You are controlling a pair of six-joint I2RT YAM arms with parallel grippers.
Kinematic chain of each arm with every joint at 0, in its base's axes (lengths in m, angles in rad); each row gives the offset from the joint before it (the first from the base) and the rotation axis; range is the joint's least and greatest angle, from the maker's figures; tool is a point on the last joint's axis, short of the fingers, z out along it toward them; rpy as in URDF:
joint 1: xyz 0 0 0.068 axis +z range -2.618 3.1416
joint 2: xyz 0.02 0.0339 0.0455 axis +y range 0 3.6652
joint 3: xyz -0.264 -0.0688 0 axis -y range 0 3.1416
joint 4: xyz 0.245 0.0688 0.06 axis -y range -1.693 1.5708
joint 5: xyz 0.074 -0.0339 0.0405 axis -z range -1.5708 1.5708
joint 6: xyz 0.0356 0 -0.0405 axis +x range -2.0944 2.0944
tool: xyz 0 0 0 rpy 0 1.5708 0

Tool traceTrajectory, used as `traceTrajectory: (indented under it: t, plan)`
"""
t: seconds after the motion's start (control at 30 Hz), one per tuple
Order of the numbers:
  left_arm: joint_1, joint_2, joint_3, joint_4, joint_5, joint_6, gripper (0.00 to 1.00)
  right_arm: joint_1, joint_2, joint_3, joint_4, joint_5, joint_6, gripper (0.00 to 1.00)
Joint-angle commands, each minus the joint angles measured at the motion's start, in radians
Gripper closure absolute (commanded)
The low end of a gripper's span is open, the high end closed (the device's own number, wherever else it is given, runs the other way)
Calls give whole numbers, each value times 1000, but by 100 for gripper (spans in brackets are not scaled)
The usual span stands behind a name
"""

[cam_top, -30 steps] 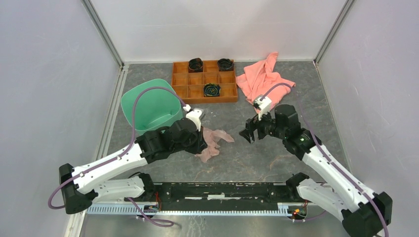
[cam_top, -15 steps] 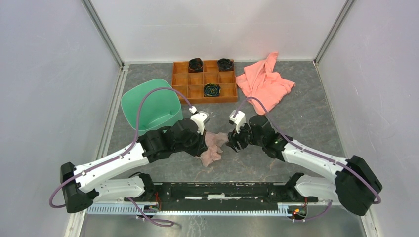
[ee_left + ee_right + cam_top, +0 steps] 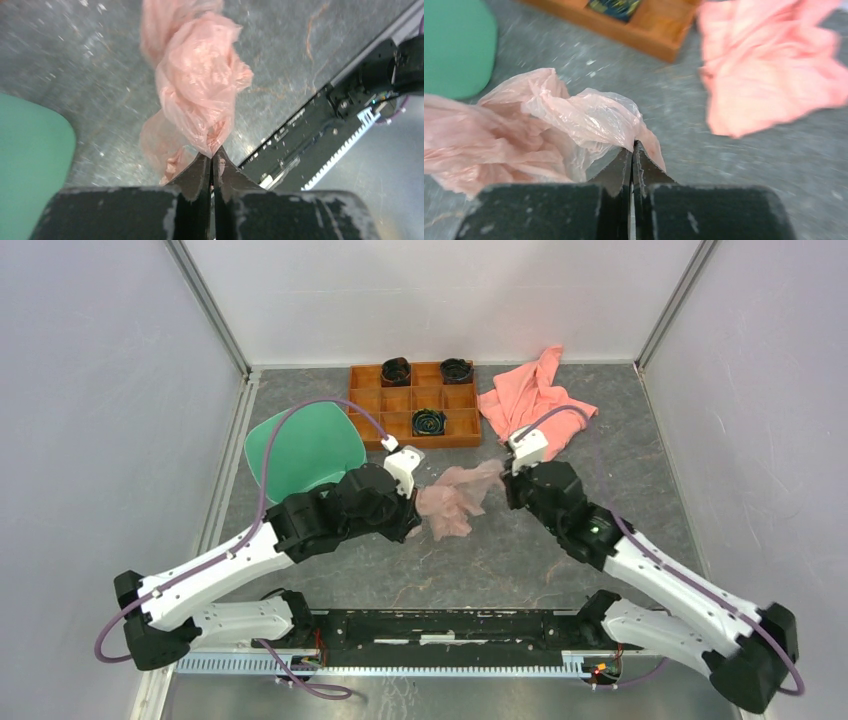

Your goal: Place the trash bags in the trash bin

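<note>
The pale pink trash bag (image 3: 455,500) hangs bunched between the two arms, lifted off the table. My left gripper (image 3: 413,512) is shut on its left end; in the left wrist view the film (image 3: 200,90) runs up from the closed tips (image 3: 212,154). My right gripper (image 3: 506,483) is shut on the bag's right end; the right wrist view shows the film (image 3: 549,130) pinched at the closed tips (image 3: 633,146). The mint-green trash bin (image 3: 305,452) stands to the left of the bag, behind the left arm; its green edge (image 3: 454,45) shows at the upper left of the right wrist view.
An orange compartmented tray (image 3: 365,405) with dark round items sits at the back centre. A salmon-pink cloth towel (image 3: 535,400) lies crumpled at the back right, also in the right wrist view (image 3: 774,65). The black base rail (image 3: 450,625) runs along the near edge.
The right gripper came in from the right, closed on the bag's right end, and both arms raised the hanging bag a little higher. The left gripper stayed shut on it.
</note>
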Motion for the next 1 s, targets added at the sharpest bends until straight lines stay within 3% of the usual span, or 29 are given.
traceTrajectory:
  t: [0.0,0.13,0.23,0.3,0.37,0.47,0.53,0.6,0.77,0.97]
  plan:
    - [1,0,111,-25,-160,117,90,-5,-100,131,-242,310,5,100]
    - [14,54,198,-92,-243,129,86,-6,-179,154,-246,217,-8,100]
    - [15,78,194,-89,-220,104,82,-6,-222,136,-236,234,-1,100]
    - [14,84,174,-76,-160,75,74,-5,-227,123,-238,240,14,100]
    - [14,79,130,-30,-72,34,62,-5,-224,91,-206,170,45,99]
    - [14,60,31,91,110,-50,27,-6,-194,20,-111,-31,62,99]
    - [14,43,-29,142,172,-104,17,-5,-175,-11,-127,-12,70,99]
    - [15,-3,-95,175,152,-162,15,-4,-186,-74,-138,69,101,100]
    - [15,-110,-273,359,185,-304,5,-7,-253,-235,-138,26,213,100]
    - [16,2,-376,610,259,-436,0,-6,-392,-336,-168,147,360,100]
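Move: The trash bag is already pinched and stretched between the two shut hands. Its middle lies about 8 cm right, 3 cm ahead and 3 cm below the left hand, and about 9 cm left, 7 cm back and 3 cm below the right hand. The green bin stands some 22 cm left and 11 cm ahead of the left hand. The pink cloth lies some 12 cm right and 20 cm ahead of the right hand, about 17 cm below. Both hands start with the bag pinched and flick it. The right keeps its grip throughout, rising about 8 cm and going right, then sweeping down some 18 cm and a little back towards the table. The left rises 5 cm going forward, then opens wide, lets go of the bag and sinks about 10 cm, drawing back with its wrist tipping down. ##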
